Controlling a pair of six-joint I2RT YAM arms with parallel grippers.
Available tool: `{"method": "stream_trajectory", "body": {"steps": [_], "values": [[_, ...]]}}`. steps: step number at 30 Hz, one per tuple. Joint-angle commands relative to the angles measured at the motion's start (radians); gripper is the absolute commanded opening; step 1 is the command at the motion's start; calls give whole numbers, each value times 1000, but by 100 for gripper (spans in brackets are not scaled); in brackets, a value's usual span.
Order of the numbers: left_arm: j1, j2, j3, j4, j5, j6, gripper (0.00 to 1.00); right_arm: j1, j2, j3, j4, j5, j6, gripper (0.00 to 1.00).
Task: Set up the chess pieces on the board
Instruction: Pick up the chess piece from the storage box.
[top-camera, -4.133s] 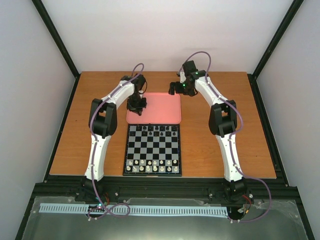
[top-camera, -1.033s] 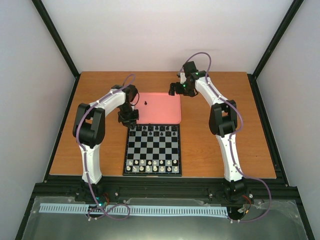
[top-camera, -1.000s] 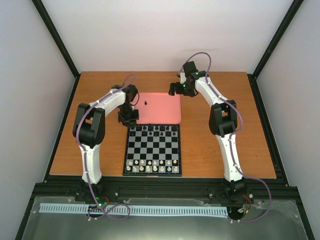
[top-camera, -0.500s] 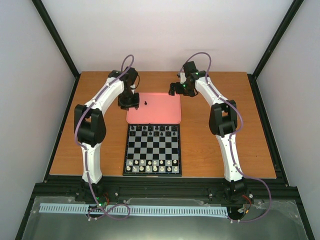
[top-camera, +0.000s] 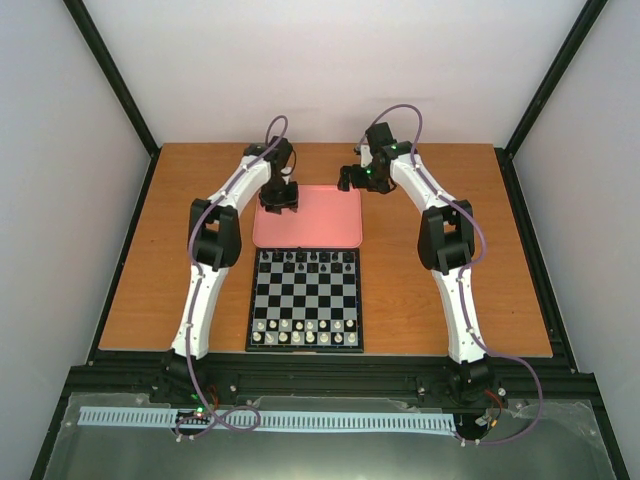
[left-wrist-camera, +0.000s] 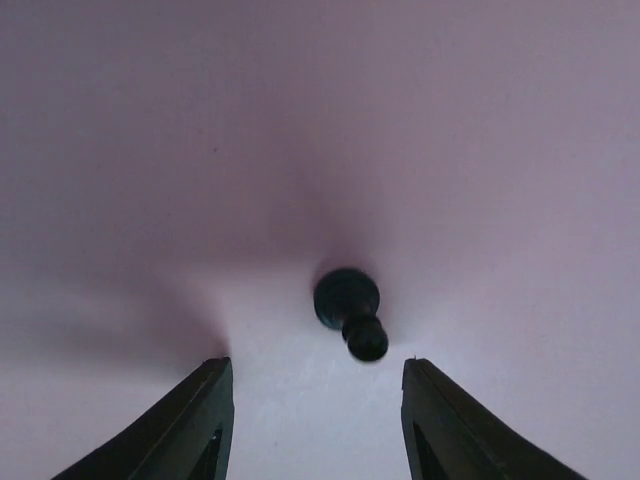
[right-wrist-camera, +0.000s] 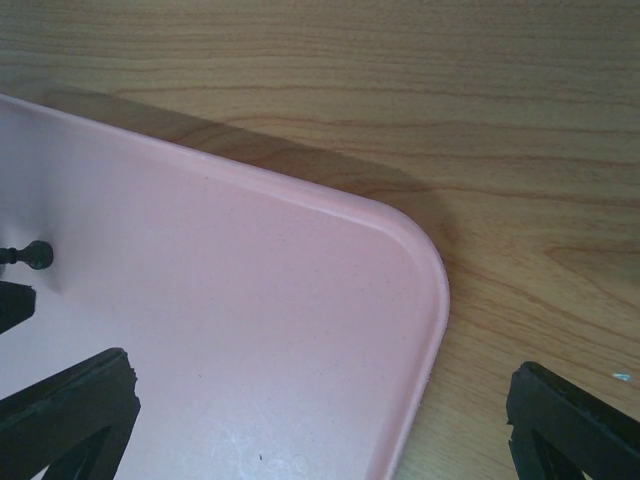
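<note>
The black-and-grey chequered board (top-camera: 305, 299) lies at the table's middle, with black chess pieces (top-camera: 305, 258) along its far rows and white ones along its near rows. One black pawn (left-wrist-camera: 349, 309) stands on the pink tray (top-camera: 320, 225); it also shows in the right wrist view (right-wrist-camera: 38, 255). My left gripper (left-wrist-camera: 315, 385) is open just above the tray, its jaws to either side of the pawn and short of it. My right gripper (right-wrist-camera: 320, 400) is open and empty above the tray's far right corner (right-wrist-camera: 425, 270).
The tray lies directly behind the board. Bare wooden table (top-camera: 440, 290) stretches to the left and right of both. Black frame rails (top-camera: 525, 230) edge the table.
My left gripper has swung from the board's far left corner back over the tray and come down around the lone black pawn. The right arm has not moved.
</note>
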Motion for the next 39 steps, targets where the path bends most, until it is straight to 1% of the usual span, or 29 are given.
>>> {"method": "stream_trajectory", "body": {"steps": [1,10,20,21,23,24,31,34,39], "values": [[4,19,88,39,13,0,48,-3,-3,24,2,9,1,100],[4,49,108,46,-10,5,37,-3,10,25,4,5,3,100],[4,48,108,25,-21,17,34,-3,19,33,4,4,4,100],[4,49,108,27,-22,15,33,-3,18,34,3,4,4,100],[4,51,109,31,-18,11,24,-4,18,32,2,4,3,100],[4,52,110,33,-17,9,21,-3,17,32,0,5,3,100],[4,59,117,38,-12,7,20,-3,15,27,-2,-1,2,100],[3,60,116,36,-11,5,11,-4,13,26,-1,-2,2,100],[3,61,116,37,-13,3,9,-3,13,25,-3,-5,1,100]]}}
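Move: The last black chess piece stands in the storage box some 2 cm ahead of the left hand, 1 cm to its right and about 1 cm below. The box's far rim runs roughly 7 cm ahead; the back row of black pieces on the board is centred about 9 cm back and 4 cm right. From the right hand the chess piece lies about 10 cm left, 3 cm back and 5 cm below. The left hand eases about 2 cm forward to the chess piece, then its half-open fingers pinch its upper part. ##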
